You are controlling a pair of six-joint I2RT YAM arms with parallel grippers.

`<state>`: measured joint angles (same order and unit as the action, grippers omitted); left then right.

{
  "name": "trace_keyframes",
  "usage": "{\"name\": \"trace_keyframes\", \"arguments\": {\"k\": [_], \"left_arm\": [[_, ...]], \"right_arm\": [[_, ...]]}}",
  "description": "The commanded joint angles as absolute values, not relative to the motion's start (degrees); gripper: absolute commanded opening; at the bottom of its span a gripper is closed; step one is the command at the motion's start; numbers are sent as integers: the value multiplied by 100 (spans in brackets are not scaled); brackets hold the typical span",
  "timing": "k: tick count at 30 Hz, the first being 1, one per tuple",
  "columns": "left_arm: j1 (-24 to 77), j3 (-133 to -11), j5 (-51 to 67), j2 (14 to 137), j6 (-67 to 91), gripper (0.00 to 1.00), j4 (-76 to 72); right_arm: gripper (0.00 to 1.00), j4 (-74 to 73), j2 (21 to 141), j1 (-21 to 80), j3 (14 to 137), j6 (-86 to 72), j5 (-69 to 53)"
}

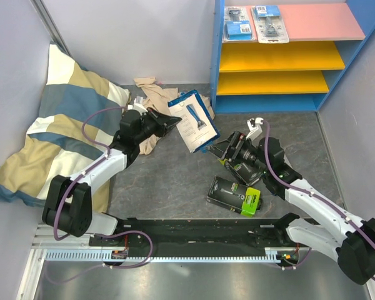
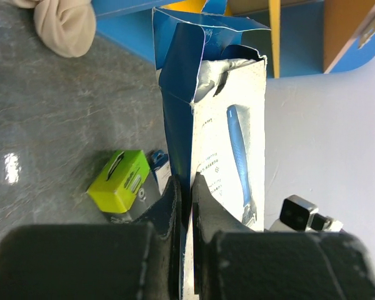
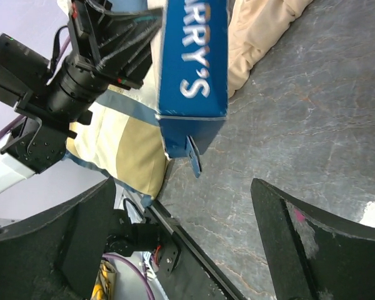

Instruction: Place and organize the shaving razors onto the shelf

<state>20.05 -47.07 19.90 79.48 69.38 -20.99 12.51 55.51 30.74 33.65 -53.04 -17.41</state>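
Note:
My left gripper (image 1: 174,120) is shut on the edge of a white-blue razor box (image 1: 194,122), held off the floor; in the left wrist view its jaws (image 2: 186,187) pinch the box (image 2: 231,125). My right gripper (image 1: 220,147) stands open just right of that box, whose blue end (image 3: 197,62) hangs ahead of the right gripper's jaws (image 3: 182,187). A black box with a lime-green end (image 1: 234,195) lies on the floor, and another black box (image 1: 236,161) sits partly under the right arm. Two clear blister packs (image 1: 239,24) (image 1: 269,24) lie on the pink top board of the shelf (image 1: 281,56).
A striped pillow (image 1: 62,119) leans in the left corner. A beige cloth (image 1: 151,94) lies crumpled behind the left gripper. The shelf's two yellow boards (image 1: 275,81) hold nothing. Walls close in both sides.

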Motion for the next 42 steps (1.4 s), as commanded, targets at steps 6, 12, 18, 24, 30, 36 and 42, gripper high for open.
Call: {"name": "trace_keyframes", "arguments": {"k": [6,12,18,24,30,36,42], "left_arm": [[1995,-5133,2285,8121,7321,2,-2847],[1995,-5115,2355,8156,7356,2,-2935],[2004,-5010,2399,8174,7444,2,-3093],[1995,-4878,2382,8148,7523,4,-3252],[1986,-4834,2355,8095,7436,48,-3305],[1838,-4720,2171,7735,7181,97,-2893],[1442,-5070,2118,7339,6259,100,-1611]], "right_arm": [[85,2257,5994,3278,3551,-5458,-1275],[80,2714,6539,3296,3832,-5510,-1353],[66,2865,6794,3331,3964,-5528,-1327],[38,2979,6820,3349,3964,-5528,-1424],[27,2795,6680,3349,3955,-5414,-1327],[25,2628,6531,3357,3981,-5335,-1257],[24,2408,6399,3357,4008,-5273,-1231]]}}
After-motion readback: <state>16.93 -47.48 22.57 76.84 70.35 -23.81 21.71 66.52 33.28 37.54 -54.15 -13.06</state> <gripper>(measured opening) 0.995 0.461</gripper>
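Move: The boxed razor, already pinched at its left edge by the left gripper, has its middle about 9 cm ahead and 8 cm left of the open right gripper, at about its height; its near end is closer. One green-and-black box lies some 9 cm right and 1 cm back of the right hand, another 7 cm right and 13 cm back, both roughly 20 cm below. From the left hand the razor's middle is 6 cm right, level fore and aft. Bring the right gripper about 5 cm forward and left onto the near end of the boxed razor, closing as it goes until the fingers pinch that end across its thickness, while the left hand keeps its hold and rises some 2 cm. Once the right grips, open the left fingers wide, then draw that hand left and slightly up, clear of the box, as the right holds on and sinks about a centimetre. ##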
